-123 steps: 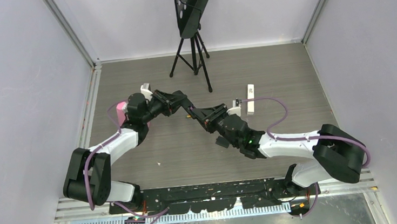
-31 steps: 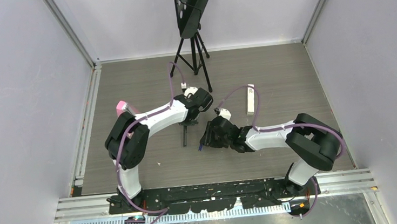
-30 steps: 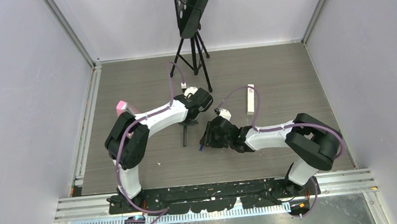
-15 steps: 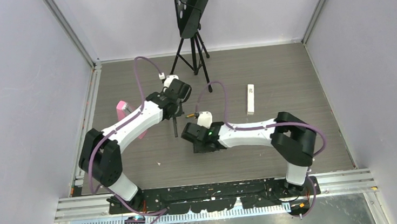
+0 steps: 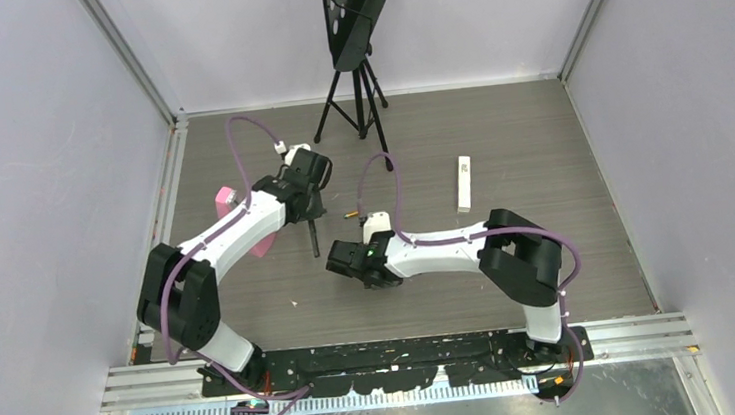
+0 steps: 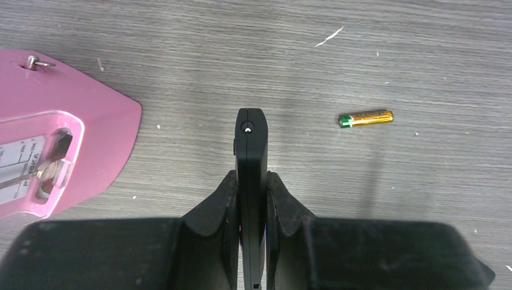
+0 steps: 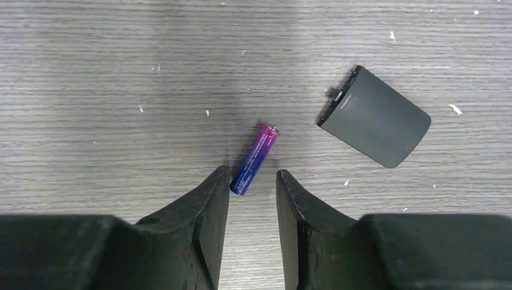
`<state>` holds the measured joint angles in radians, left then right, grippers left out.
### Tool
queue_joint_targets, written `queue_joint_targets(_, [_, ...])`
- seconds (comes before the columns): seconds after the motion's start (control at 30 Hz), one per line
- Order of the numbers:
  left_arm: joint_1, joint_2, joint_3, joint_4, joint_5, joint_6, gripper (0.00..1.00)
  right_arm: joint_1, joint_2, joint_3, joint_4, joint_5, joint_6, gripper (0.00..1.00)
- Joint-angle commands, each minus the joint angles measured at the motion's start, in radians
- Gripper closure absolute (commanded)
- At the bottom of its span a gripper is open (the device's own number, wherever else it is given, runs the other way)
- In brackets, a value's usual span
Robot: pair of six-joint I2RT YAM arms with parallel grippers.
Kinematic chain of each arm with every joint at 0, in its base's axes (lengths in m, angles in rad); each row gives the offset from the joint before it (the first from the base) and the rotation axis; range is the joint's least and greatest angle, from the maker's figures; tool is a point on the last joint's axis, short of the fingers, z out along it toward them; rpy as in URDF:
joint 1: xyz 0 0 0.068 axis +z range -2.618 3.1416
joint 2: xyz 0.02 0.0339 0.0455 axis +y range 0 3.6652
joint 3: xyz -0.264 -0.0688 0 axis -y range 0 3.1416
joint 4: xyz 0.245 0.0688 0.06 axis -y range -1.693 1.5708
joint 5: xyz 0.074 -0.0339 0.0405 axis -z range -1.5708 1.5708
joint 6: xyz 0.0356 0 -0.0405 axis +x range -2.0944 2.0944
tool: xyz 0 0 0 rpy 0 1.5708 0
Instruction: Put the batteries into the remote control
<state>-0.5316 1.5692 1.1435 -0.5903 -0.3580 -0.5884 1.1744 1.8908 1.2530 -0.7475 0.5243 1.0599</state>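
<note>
My left gripper (image 6: 252, 178) is shut on a slim black remote control (image 6: 251, 145), held edge-on with its end pointing at the floor. The top view shows that gripper (image 5: 310, 215) left of centre with the remote (image 5: 314, 240) sticking out of it. An orange-yellow battery (image 6: 366, 118) lies on the floor to the remote's right, also visible as a battery (image 5: 351, 213) from above. My right gripper (image 7: 252, 176) is open just above the floor. A purple battery (image 7: 255, 158) lies with its near end at the fingertips, close to the left finger.
A dark battery cover (image 7: 375, 125) lies flat to the right of the purple battery. A pink device (image 6: 60, 151) sits left of the held remote. A white slim remote (image 5: 464, 183) lies at the right, and a black tripod (image 5: 359, 98) stands at the back.
Both arms have swung downward. The left gripper carried the black remote leftward. The right gripper came down and now sits low over the purple battery.
</note>
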Motion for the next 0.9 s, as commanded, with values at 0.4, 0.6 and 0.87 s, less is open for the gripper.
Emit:
queue_joint_targets(0.4, [0.008, -0.090, -0.129, 0.320, 0.419, 0.034, 1.00, -0.071, -0.159, -0.198, 0.172, -0.051, 0.073, 0.99])
queue_joint_targets(0.6, [0.009, -0.056, -0.234, 0.493, 0.640, -0.021, 1.00, -0.071, -0.374, -0.329, 0.375, -0.082, -0.036, 1.00])
queue_joint_targets(0.87, [0.008, 0.043, -0.301, 0.684, 0.826, -0.127, 1.00, -0.071, -0.404, -0.334, 0.503, -0.232, -0.116, 0.99])
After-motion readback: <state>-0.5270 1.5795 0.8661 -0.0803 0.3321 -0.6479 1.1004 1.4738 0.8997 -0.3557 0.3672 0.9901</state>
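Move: The purple battery lies almost under the right hand's open fingertips: about 1 cm ahead, 1 cm to the right and 1 cm down. From there the battery cover is roughly 3 cm farther out and 7 cm to the right; the orange battery is some 14 cm ahead of the right hand and 5 cm left. From the left hand, which holds the remote, the purple battery is about 13 cm back, 14 cm right and 9 cm lower. Edging right and slightly down, the right hand closes its fingers on the purple battery, drifts about 3 cm right in all, then lifts some 6 cm while coming back left, fingertips swinging leftward. Meanwhile the left hand carries the still-gripped remote about 11 cm right, also back and a little down, rolling some 35 degrees so its fingers swing towards the battery. ##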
